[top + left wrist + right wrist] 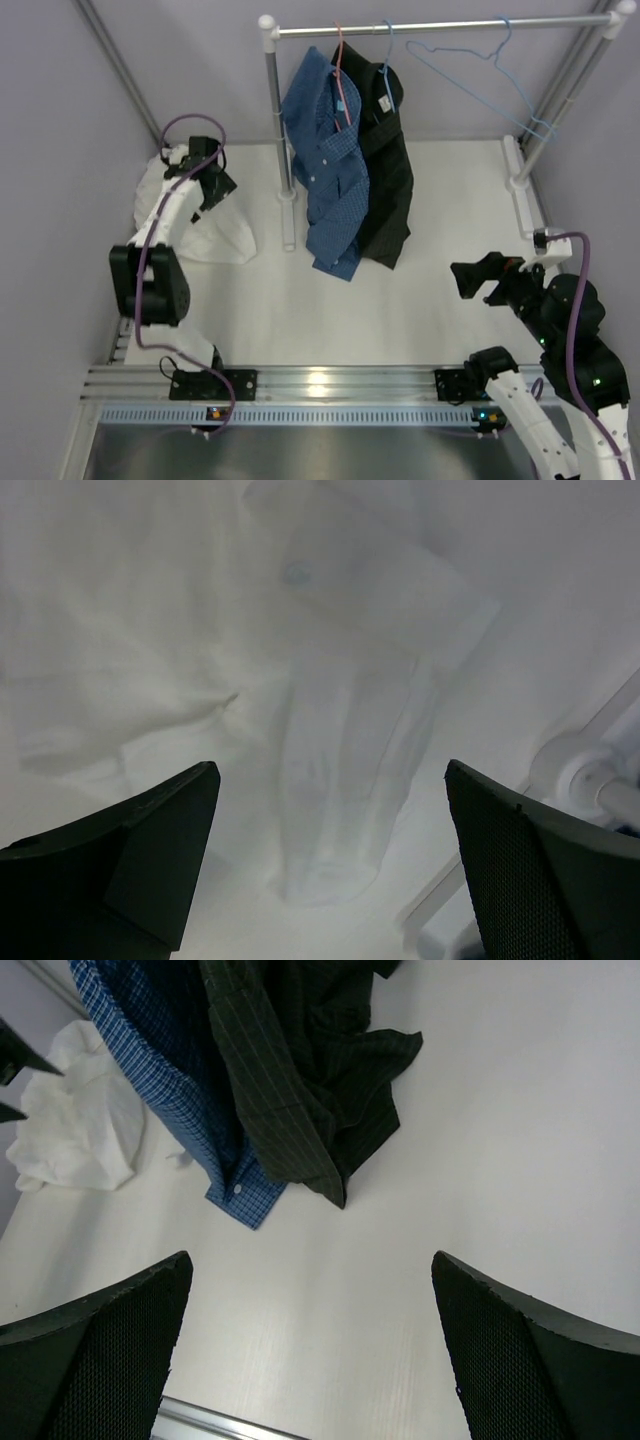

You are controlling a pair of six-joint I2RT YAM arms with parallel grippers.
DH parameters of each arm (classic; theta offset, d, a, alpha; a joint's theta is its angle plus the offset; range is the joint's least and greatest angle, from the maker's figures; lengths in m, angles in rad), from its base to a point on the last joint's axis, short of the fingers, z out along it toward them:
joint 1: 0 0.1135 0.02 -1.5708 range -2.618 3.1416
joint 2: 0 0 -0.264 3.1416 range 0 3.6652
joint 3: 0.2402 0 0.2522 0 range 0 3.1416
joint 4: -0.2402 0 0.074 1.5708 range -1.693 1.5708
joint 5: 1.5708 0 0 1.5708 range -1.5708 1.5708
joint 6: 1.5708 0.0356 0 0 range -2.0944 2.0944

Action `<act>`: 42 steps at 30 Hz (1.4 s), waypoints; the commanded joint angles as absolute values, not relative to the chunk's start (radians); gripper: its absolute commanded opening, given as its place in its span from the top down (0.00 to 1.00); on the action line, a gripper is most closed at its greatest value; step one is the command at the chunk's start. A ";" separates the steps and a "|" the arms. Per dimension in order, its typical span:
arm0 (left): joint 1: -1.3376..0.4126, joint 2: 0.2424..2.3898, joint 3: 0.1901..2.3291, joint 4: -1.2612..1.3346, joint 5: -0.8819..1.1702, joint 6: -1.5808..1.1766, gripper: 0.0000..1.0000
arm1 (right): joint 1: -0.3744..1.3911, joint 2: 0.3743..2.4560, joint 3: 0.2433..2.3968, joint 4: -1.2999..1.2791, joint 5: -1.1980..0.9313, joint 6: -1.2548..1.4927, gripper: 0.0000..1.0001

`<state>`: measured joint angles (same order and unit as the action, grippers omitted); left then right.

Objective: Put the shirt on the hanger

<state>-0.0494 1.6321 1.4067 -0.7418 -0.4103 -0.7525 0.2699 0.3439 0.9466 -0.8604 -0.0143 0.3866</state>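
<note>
The white shirt lies crumpled on the table at the far left, by the wall. My left gripper hovers just over it, open and holding nothing. In the left wrist view a sleeve of the shirt runs down between the spread fingers of the left gripper. The light-blue wire hanger hangs bare and tilted at the right end of the rail. My right gripper is raised at the right, open over bare table, well away from the shirt.
A white rail on posts crosses the back. A blue checked shirt on a pink hanger and a black shirt hang from it, their hems reaching the table. Grey walls close in left and right.
</note>
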 commanded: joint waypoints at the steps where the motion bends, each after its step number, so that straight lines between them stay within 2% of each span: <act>1: -0.006 1.816 1.626 -0.670 -0.336 -0.756 0.02 | 0.261 0.330 0.928 -0.796 -0.083 0.393 0.01; 5: -0.008 2.047 1.758 -0.686 -0.337 -0.756 0.02 | 0.261 0.334 0.911 -0.795 -0.061 0.379 0.01; 11: -0.009 2.195 1.807 -0.684 -0.313 -0.755 0.02 | 0.261 0.339 0.896 -0.787 -0.061 0.353 0.00; 13: -0.021 2.223 1.805 -0.683 -0.310 -0.759 0.10 | 0.262 0.341 0.887 -0.776 -0.060 0.354 0.00; 14: -0.026 2.250 1.813 -0.681 -0.313 -0.756 0.48 | 0.261 0.342 0.879 -0.767 -0.060 0.356 0.01; 15: -0.032 2.255 1.815 -0.683 -0.316 -0.756 0.76 | 0.261 0.347 0.879 -0.764 -0.063 0.356 0.01; 16: -0.035 2.253 1.813 -0.684 -0.324 -0.761 0.91 | 0.261 0.348 0.877 -0.764 -0.067 0.354 0.01; 17: -0.040 2.220 1.790 -0.686 -0.353 -0.767 1.00 | 0.262 0.350 0.882 -0.764 -0.067 0.354 0.00; 19: -0.069 2.154 1.758 -0.680 -0.397 -0.781 1.00 | 0.262 0.351 0.887 -0.765 -0.067 0.351 0.01; 24: -0.205 1.831 1.662 -0.684 -0.621 -0.715 1.00 | 0.262 0.351 0.881 -0.747 -0.074 0.360 0.01; 30: -0.523 1.386 1.376 -0.686 -0.825 -0.826 1.00 | 0.261 0.354 0.899 -0.747 -0.060 0.364 0.01; 33: -0.786 1.177 1.188 -0.681 -0.863 -0.960 1.00 | 0.261 0.348 0.919 -0.753 -0.057 0.347 0.00; 35: -0.898 1.087 1.085 -0.684 -0.880 -1.062 1.00 | 0.261 0.347 0.934 -0.765 -0.054 0.348 0.00; 39: -1.162 1.038 0.937 -0.675 -0.891 -1.300 1.00 | 0.261 0.351 0.939 -0.776 -0.127 0.345 0.00; 42: -1.442 1.136 0.936 -0.673 -0.969 -1.458 0.97 | 0.261 0.351 0.905 -0.767 -0.248 0.331 0.01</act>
<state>-1.2526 1.0508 0.9466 -0.6857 -0.8722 -1.2057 0.2699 0.3450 0.8978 -0.8074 -0.1246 0.3527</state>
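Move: The left hand hangs open over the white shirt, which lies flat. The far part, where the fingers will shut, is about 10 cm ahead, level left-right and some 13 below. The rack post's foot stands roughly 22 to the hand's right, 4 ahead and 15 below. The blue shirt hangs about 29 to its right, level ahead and slightly higher. From the right hand, the white shirt's far part lies some 35 ahead, 56 left and 26 below. Forward first and then down, the left hand reaches about 10 cm out and sinks 13 onto the white shirt's far part, where its fingers close and pinch the cloth. Keeping hold, it lifts steeply by some 25 cm and swings back and to the right towards the middle of the table, dipping a little at the end, while the wrist turns clockwise and the fingertips tip up about 35 degrees. ##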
